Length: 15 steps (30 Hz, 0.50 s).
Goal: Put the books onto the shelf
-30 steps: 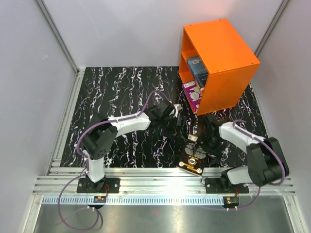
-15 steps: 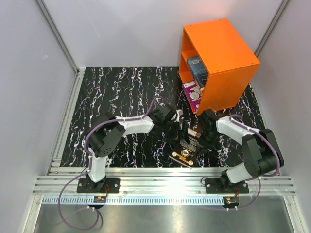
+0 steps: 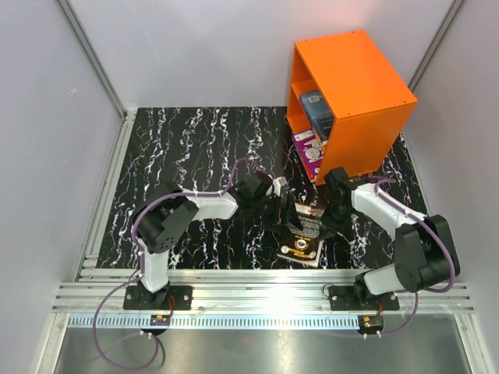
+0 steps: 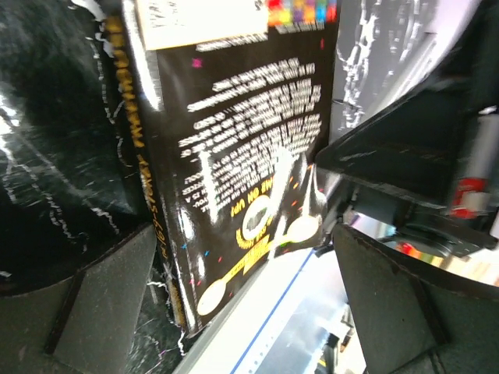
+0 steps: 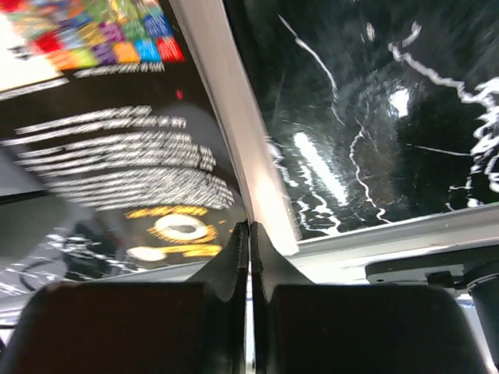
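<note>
The black book with the gold emblem [image 3: 302, 238] sits tilted on the table's near middle, between both grippers. My left gripper [image 3: 281, 207] is open at its left side. In the left wrist view the book [image 4: 242, 117] reaches in between the spread fingers of the left gripper [image 4: 245, 234]. My right gripper [image 3: 337, 213] is at the book's right edge. In the right wrist view the right gripper [image 5: 249, 227] is shut, tips against the white page edge of the book [image 5: 117, 156], nothing visible between them. The orange shelf [image 3: 362, 82] stands at the back right.
A grey-blue book [image 3: 315, 109] stands in the shelf's upper compartment and a purple-backed book [image 3: 309, 149] pokes out of the lower one. The black marbled mat [image 3: 195, 148] covers the table. Aluminium rails [image 3: 257, 287] run along the near edge, grey walls on both sides.
The right gripper went from open to shut. The black book slid from the near edge toward the middle and tipped up. The left gripper moved down to its left side.
</note>
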Tool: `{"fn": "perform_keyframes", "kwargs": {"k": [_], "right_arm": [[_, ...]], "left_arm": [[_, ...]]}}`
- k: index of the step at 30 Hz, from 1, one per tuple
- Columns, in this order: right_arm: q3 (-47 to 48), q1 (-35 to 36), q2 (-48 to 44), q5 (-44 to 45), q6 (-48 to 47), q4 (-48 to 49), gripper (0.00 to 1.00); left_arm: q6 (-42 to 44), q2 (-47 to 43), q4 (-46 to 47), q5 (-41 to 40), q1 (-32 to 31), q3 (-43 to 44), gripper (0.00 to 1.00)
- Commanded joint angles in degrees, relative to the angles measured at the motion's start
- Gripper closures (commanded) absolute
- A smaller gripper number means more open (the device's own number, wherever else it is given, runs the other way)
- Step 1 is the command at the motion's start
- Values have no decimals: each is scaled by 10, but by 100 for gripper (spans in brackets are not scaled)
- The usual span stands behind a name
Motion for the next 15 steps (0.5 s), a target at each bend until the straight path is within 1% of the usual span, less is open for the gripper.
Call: {"fn": "perform_keyframes", "kwargs": {"k": [1,4,5,6,7,8,9,10,12,15], "right_arm": [[74,4,-32,1,16,76,100],[66,4,-18,-7,15,87,100],[59,4,-15,-13,15,93,100],[44,4,-14,-17,18,110,100],[35,4,-14,-24,20,120,100],[29,5,-17,-34,23,126,100],[22,5,-23,-39,29,137,100],[23,4,-37,-47,31,140,100],[44,4,-54,-45,33,128,100],[98,4,-75,-39,27,90,100]], "left_arm": [[-56,4,101,96,-18,-13,1],[-82,10,155,129,-20,-12,2],[-111,12,203,138,-20,-14,2],[-130,14,232,152,-19,-15,2],[-173,14,297,159,-20,-21,2],[-188,20,317,165,-20,-19,2],[-187,18,309,162,-19,-13,2],[-153,17,253,157,-20,-2,2],[-122,12,207,143,-20,3,2],[-135,15,230,139,-15,-24,2]]}}
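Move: The right fingers are already shut on the right-hand edge of the black book, whose middle lies about 7 cm to their left, level fore and aft, 2 cm lower. From there the purple book in the shelf is some 26 cm ahead and 5 cm left, at about hand height. For the wide-open left hand, the black book's middle lies about 5 cm right, 2 cm back and 4 cm below. Right hand, still pinching the black book's edge, pulls about 5 cm forward and up; left eases 2 cm back. ##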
